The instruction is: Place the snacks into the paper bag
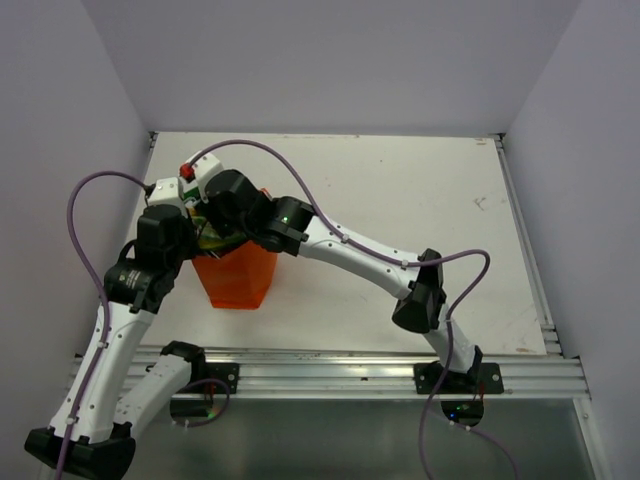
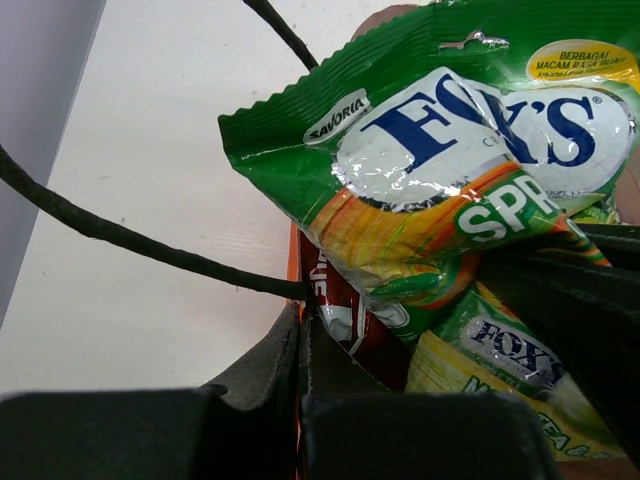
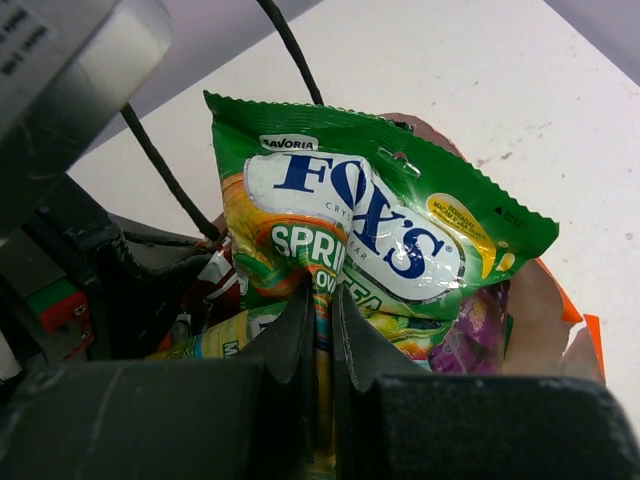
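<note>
The orange paper bag stands upright at the table's left, with both arms bent over its mouth. My left gripper is shut on the bag's orange rim, just below a dark cord handle. My right gripper is shut on the lower part of the green-and-white packet, which sticks up out of the bag's mouth. Inside the bag lie the red packet, the smaller yellow-green packet and the purple packet. From above, the grippers hide the bag's mouth.
The bag stands close to the left wall. White tabletop spreads to its right and behind it. A metal rail runs along the near edge. The second cord handle rises at the bag's mouth.
</note>
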{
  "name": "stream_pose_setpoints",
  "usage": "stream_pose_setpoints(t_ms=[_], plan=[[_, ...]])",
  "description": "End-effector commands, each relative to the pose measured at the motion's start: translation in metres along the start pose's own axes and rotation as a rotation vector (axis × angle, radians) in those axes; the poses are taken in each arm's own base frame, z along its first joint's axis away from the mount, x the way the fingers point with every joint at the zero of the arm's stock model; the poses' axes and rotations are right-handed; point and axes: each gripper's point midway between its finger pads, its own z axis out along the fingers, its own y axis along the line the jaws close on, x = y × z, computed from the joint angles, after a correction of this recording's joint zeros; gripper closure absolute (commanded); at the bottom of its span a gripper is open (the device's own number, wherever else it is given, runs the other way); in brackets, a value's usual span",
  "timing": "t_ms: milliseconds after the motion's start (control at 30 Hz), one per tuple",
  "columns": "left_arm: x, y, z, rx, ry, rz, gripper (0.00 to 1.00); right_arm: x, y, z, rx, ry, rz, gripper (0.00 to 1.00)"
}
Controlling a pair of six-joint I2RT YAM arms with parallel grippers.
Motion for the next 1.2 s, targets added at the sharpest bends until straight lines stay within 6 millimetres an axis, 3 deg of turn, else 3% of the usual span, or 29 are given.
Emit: stream_pose_setpoints(t_ms=[0,133,300,500,667,700,833,867,967,1000,1033,1067,1100,1167], plan=[[0.026,0.0,-0.006,0.017,0.104,0.018,1.0,0.087,-0.001,0.017,-0.009,0.253,-0.044,1.0],[0.023,-0.002,-0.004,0.018,0.098,0.02,1.0,0.118,-0.001,0.001,-0.014,0.341,-0.069,1.0],[0.021,-0.004,-0.002,0.024,0.095,0.024,1.0,0.142,-0.002,-0.021,-0.025,0.431,-0.101,1.0],[0.019,-0.006,0.001,0.031,0.094,0.029,1.0,0.166,0.001,-0.015,-0.032,0.491,-0.121,1.0],[0.018,-0.007,0.002,0.035,0.094,0.031,1.0,0.136,0.0,-0.005,-0.002,0.419,-0.122,1.0],[0.018,-0.008,0.003,0.036,0.094,0.033,1.0,0.126,-0.005,-0.006,0.021,0.4,-0.132,0.87],[0.018,-0.008,0.003,0.038,0.094,0.034,1.0,0.047,-0.024,-0.03,0.1,0.208,-0.136,0.23],[0.018,-0.008,0.003,0.038,0.094,0.034,1.0,0.023,-0.038,-0.047,0.153,0.149,-0.125,0.19],[0.018,-0.008,0.004,0.036,0.095,0.035,1.0,0.0,-0.067,-0.071,0.219,0.1,-0.097,0.17],[0.018,-0.008,0.004,0.036,0.095,0.035,1.0,0.0,-0.074,-0.076,0.232,0.098,-0.061,0.17],[0.019,-0.008,0.004,0.036,0.097,0.035,1.0,0.018,-0.089,-0.072,0.26,0.142,-0.051,0.17],[0.019,-0.008,0.005,0.035,0.1,0.036,1.0,0.015,-0.097,-0.082,0.27,0.125,-0.013,0.18],[0.02,-0.008,0.005,0.034,0.101,0.038,1.0,0.035,-0.102,-0.076,0.279,0.163,-0.006,0.18],[0.018,-0.008,0.006,0.035,0.101,0.041,1.0,0.046,-0.117,-0.076,0.307,0.175,0.048,0.19]])
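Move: The right hand already pinches the green FOX'S packet over the paper bag. The middle of the bag's mouth lies about 6 cm below, 3 cm to its right and 2 cm back. Inside, the purple packet lies some 4 cm right, 2 cm ahead and 8 cm down; the red packet about 2 cm left, 4 cm back and 7 cm down. From the left hand, the mouth's middle is roughly 8 cm right, 3 cm ahead and 1 cm down. Down and back, some 4 cm lower and 3 cm nearer the base, the right hand takes the FOX'S packet into the bag's mouth, then opens its fingers wide. From there it swings right about 8 cm and forward 3 cm, rising slightly and rolling some 10 degrees, towards the bag's right rim. The left hand keeps pinching the left rim. ##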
